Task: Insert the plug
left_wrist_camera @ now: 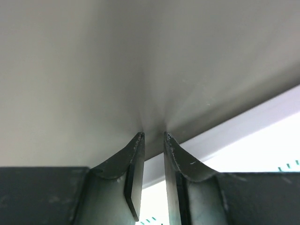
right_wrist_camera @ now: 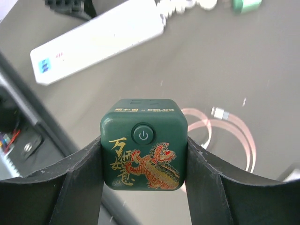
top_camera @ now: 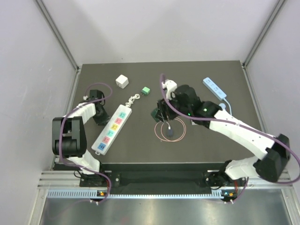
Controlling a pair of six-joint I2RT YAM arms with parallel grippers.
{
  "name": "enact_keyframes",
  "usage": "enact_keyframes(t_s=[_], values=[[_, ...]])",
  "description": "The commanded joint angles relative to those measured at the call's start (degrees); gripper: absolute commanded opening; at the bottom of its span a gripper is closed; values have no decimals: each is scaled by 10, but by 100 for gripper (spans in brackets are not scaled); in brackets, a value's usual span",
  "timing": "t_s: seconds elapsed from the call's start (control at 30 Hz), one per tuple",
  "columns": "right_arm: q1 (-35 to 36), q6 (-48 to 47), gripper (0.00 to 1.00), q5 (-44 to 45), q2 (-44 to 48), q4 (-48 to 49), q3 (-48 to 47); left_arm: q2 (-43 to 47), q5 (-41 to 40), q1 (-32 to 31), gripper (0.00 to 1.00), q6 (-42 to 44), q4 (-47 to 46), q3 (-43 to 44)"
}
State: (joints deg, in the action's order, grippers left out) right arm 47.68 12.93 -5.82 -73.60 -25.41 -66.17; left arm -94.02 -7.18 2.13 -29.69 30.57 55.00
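Observation:
The plug (right_wrist_camera: 144, 149) is a dark green cube with a power button and a gold and red dragon print. My right gripper (right_wrist_camera: 144, 143) is shut on its two sides and holds it above the table, right of the white power strip (top_camera: 112, 127). The strip has several coloured sockets and lies diagonally at centre left. In the top view the right gripper (top_camera: 158, 114) hangs over a pink cable coil (top_camera: 172, 130). My left gripper (top_camera: 100, 116) sits low against the strip's left side. Its jaws (left_wrist_camera: 152, 136) stand nearly together with nothing between them.
A white cube (top_camera: 122, 81) and a small green block (top_camera: 146, 90) lie at the back. The strip's bundled white cord (top_camera: 134, 98) lies between them. A light blue power strip (top_camera: 214, 87) lies at the back right. Grey walls close in the table's sides.

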Motion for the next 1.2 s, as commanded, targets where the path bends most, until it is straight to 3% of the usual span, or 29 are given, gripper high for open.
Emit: enact_keyframes(t_s=[0.0,0.13,0.23,0.5,0.6,0.67,0.83,0.87,0.9,1.03,1.1,1.17], values=[[13,-69,0,20,-62,51,-86,27,34,4,29,-11,-38,13],[23,-102,0,19,-135,62,-150,-17,59,4,28,-26,-58,59],[32,-123,0,17,-189,57,-178,-59,127,2,28,-43,-86,72],[39,-170,0,42,-243,33,-228,-105,267,-40,29,-48,-153,76],[47,-198,0,43,-273,22,-256,-89,278,-49,31,-54,-164,70],[56,-212,0,51,-305,-6,-299,-68,240,-45,34,-49,-130,83],[66,-197,0,72,-388,-88,-415,-26,113,11,66,-103,-68,107],[68,-191,0,71,-412,-97,-443,-16,116,25,77,-127,-61,103],[69,-188,0,71,-424,-107,-453,-11,116,37,98,-141,-60,98],[74,-171,0,69,-477,-130,-508,43,77,81,98,-185,-62,53],[76,-171,0,67,-492,-139,-523,63,16,101,98,-244,-43,25],[80,-172,0,66,-515,-148,-552,81,24,120,98,-270,-37,2]])
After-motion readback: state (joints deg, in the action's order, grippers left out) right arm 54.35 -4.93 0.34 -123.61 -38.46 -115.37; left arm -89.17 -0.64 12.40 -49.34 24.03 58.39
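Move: Against, or just short of, the power strip's left long edge, the left hand has the strip's middle about 4 cm back and 4 cm to its right, barely below; the strip's curly cord lies about 14 cm ahead and 14 cm right. The right hand, holding the dark green plug, has the strip's middle about 4 cm ahead, 26 cm left and 21 cm below, with the pink cable 4 cm ahead and 5 cm right. Sweeping forward about 8 cm and then right about 10 cm, the left hand pushes the strip's far part rightward with nearly shut fingers, then opens them wide and backs off left some 14 cm, rising about 5 cm. The right hand keeps its grip on the plug and carries it left about 15 cm, forward 9 and down 8 towards the strip's far-end sockets, its wrist turning as it goes. ##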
